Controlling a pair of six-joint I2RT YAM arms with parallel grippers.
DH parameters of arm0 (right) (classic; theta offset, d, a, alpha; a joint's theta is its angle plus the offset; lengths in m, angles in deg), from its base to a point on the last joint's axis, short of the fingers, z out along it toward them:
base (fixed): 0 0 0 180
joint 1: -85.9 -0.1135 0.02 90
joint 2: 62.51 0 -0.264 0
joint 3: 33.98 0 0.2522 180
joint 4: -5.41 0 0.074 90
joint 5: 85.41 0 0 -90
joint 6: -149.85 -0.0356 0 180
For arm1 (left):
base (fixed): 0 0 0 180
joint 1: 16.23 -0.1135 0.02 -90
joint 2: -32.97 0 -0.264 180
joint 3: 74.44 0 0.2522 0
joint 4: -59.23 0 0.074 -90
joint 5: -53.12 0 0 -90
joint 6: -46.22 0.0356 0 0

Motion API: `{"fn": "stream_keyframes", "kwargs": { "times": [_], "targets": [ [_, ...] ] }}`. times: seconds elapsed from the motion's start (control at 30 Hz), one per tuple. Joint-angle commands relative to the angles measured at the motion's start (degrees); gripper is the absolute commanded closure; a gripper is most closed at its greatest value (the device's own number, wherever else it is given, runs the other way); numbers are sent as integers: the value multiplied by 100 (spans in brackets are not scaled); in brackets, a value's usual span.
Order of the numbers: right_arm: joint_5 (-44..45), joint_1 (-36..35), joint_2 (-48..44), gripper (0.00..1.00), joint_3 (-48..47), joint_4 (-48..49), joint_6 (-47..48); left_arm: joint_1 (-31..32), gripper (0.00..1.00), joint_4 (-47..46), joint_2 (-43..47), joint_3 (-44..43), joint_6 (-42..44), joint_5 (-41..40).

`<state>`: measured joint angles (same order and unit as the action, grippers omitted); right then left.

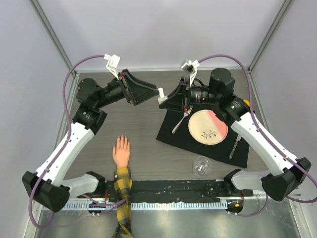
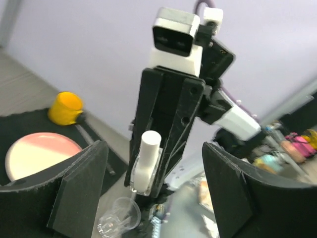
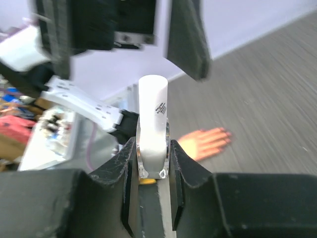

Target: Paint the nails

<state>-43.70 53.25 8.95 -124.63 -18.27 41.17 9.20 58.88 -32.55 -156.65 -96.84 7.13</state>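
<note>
A small white nail-polish bottle (image 1: 161, 95) (image 3: 152, 124) with its white cap on is held up above the table, my right gripper (image 1: 167, 102) (image 3: 152, 159) shut on its clear base. My left gripper (image 1: 152, 93) (image 2: 156, 186) faces it from the left, jaws wide open and empty. The bottle (image 2: 146, 161) shows between and just beyond the left fingers (image 2: 81, 191). The peach fake hand (image 1: 121, 151) (image 3: 205, 141) lies flat on the table, fingers pointing away, with a yellow-and-black plaid sleeve (image 1: 123, 196). Its nails (image 1: 121, 138) look pink.
A black mat (image 1: 171, 136) at the right carries a pink-and-cream plate (image 1: 209, 125), a fork (image 1: 181, 119) and a knife (image 1: 234, 146). A clear cup (image 1: 201, 165) lies near the mat's front edge. A yellow cup (image 2: 67, 108) stands behind the plate.
</note>
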Motion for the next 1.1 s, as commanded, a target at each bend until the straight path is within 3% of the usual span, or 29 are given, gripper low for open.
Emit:
{"fn": "stream_keyframes", "kwargs": {
  "times": [0.0,0.07,0.17,0.53,0.7,0.8,0.87,0.97,1.0,1.03,1.07],
  "targets": [
    [-1444,118,104,100,33,1745,-1452,-170,20,-2436,-356,209,-1469,1075],
    [-1542,118,157,100,164,2527,-2103,-170,24,-3131,-654,200,-2049,1215],
    [-1534,127,175,100,165,2591,-2097,-135,32,-3712,-980,139,-2550,1461],
    [-1455,118,236,100,200,2547,-2017,173,45,-3687,-1016,42,-2472,1620],
    [-1385,118,237,100,191,2303,-1903,208,69,-3485,-1060,-107,-2280,1497],
    [-1166,118,219,100,51,1453,-1254,208,83,-3047,-999,-204,-1999,1391],
    [-999,127,184,100,-37,1081,-771,208,99,-2572,-946,-248,-1630,1303],
    [-139,100,131,100,-282,-35,123,217,100,-1292,-814,-467,-665,1050],
    [220,22,62,100,-353,-559,336,234,100,-235,-744,-659,-297,883],
    [1320,-92,17,100,-476,-791,591,365,99,376,-595,-792,125,237],
    [1932,-241,-35,100,-538,-993,1020,531,100,1035,-507,-1141,1321,-274]
  ]
}}
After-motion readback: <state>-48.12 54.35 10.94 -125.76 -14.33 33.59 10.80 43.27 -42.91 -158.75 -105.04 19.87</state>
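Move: The white cap of the nail polish bottle is about 3 cm to the left hand's right, 1 cm back and 2 cm below; it stands some 4 cm above the right hand and 1 cm farther out. The bottle's glass sits in the right fingers, about 4 cm right of the left hand, 1 cm back and 5 cm lower. On the table some 43 cm below the left hand, the model hand lies 16 cm left and 3 cm back, the fork 11 cm right and 12 cm ahead. The bottle's cap ends up pinched by the left fingers, which come about 3 cm to the right, drawing back and then coming forward again, the wrist turning clockwise some 20 degrees and partly back as they close from wide open. The right hand keeps its grip on the glass, rises and draws back about 3 cm each, pauses, then comes forward again and sinks part of the way. ##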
